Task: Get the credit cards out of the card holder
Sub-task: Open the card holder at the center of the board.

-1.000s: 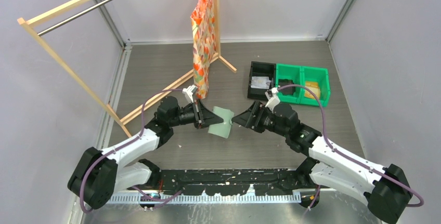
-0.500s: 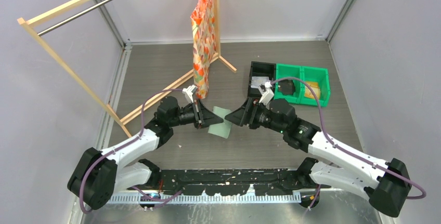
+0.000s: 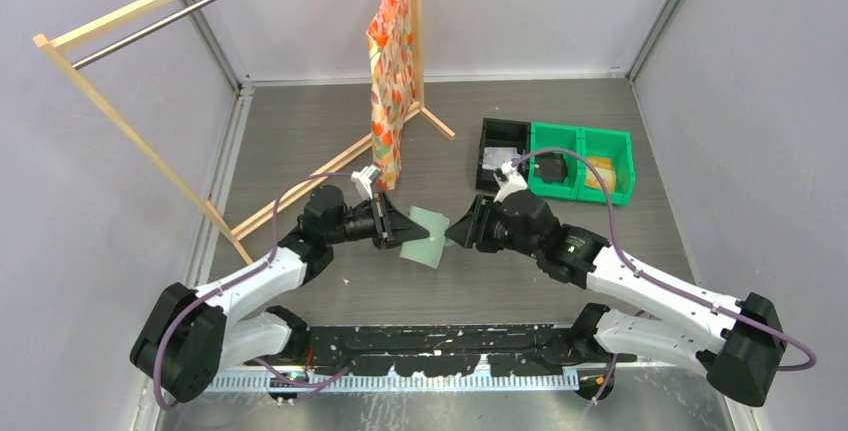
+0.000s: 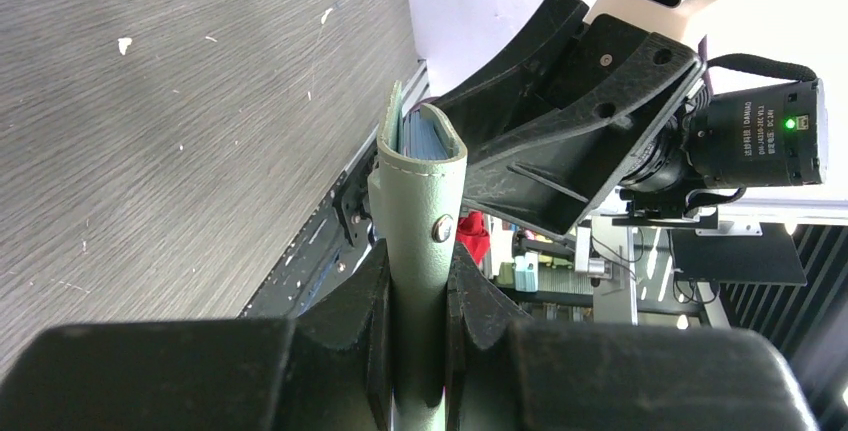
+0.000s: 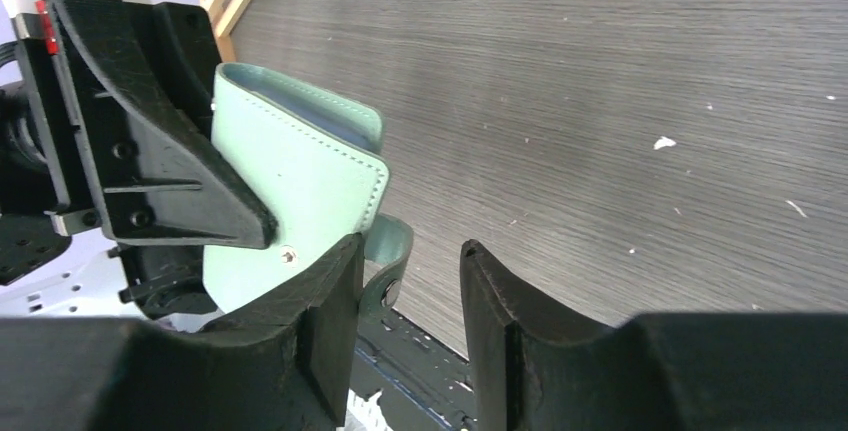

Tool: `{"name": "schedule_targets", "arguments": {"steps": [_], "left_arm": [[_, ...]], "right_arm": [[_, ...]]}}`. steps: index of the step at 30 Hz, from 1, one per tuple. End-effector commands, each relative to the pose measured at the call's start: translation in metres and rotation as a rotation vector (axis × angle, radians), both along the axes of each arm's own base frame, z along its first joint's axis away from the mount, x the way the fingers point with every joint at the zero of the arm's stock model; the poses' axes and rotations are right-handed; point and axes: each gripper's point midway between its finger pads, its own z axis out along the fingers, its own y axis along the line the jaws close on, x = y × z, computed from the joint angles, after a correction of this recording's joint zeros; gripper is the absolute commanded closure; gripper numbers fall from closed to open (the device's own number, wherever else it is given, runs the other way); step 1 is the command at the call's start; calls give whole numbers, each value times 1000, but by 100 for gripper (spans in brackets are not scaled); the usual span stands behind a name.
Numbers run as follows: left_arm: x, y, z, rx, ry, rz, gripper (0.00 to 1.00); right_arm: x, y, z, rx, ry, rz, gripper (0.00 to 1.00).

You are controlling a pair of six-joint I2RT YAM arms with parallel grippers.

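Observation:
The sage-green card holder (image 3: pixel 427 235) hangs above the table between the two arms, folded shut. My left gripper (image 3: pixel 400 227) is shut on its spine end (image 4: pixel 420 211), with the fingers pressed flat on both faces. Blue-grey inner pockets (image 4: pixel 424 137) show at the far edge; the credit cards are hidden inside. My right gripper (image 3: pixel 452 234) is at the holder's free edge (image 5: pixel 300 176), open. The snap tab (image 5: pixel 388 249) curls down into the gap beside one of its fingers (image 5: pixel 330 301); the other finger is clear of it.
A black bin (image 3: pixel 502 151) and two green bins (image 3: pixel 582 161) stand behind the right arm. A wooden clothes rack (image 3: pixel 150 141) with a patterned orange cloth (image 3: pixel 388 71) takes up the back left; its foot (image 3: pixel 330 173) runs close behind the left gripper.
The right gripper has stayed at the holder's free edge and its jaws have narrowed. The left gripper and the holder have stayed in place.

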Motion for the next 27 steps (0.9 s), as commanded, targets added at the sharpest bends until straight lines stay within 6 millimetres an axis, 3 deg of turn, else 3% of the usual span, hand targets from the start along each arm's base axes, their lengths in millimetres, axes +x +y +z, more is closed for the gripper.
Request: {"name": "schedule_targets", "arguments": {"steps": [1,9,16,19,21,25,26,27], "left_arm": [[5,-3,30,-45,-101,-14,99],[5,-3,31,-46,-102,-13,99],[6,-3,32,-47,-107,-9,99],[6,-3,31,-43,-104,-6,99],[7,-3,28,-38,-100,-5,100],[8,-2,13,1,-85,3,99],[9,-1,3,33,-64,3,91],[9,1,-7,73,-45,6,75]], "right_arm": [[3,-12,5,-22,-35,-42,56],[0,-2,8,31,-24,-14,59],[-4,9,8,87,2,17,73],[-5,8,8,88,6,16,85],[-5,6,7,78,6,6,99],[1,-12,-7,2,15,-72,99],[2,-17,-11,-17,20,-91,99],[1,-20,-16,-37,25,-102,99]]}}
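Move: Straight ahead of the right fingertips, about 1 cm to the right hand's left and roughly level with it, is the card holder's snap flap. The card holder's body is some 5 cm to that hand's left, about level. From the left hand, which already pinches the body, the flap is roughly 4 cm to the right and about level. The black box sits about 25 cm ahead of the right hand, 12 cm to its right and 15 cm below. Closing from about half open to nearly shut, the right fingers pinch the card holder's loose snap flap between their tips. The right hand stays almost in place, dipping about 1 cm with next to no turn of the wrist, while the left hand holds still and keeps its grip on the body. ##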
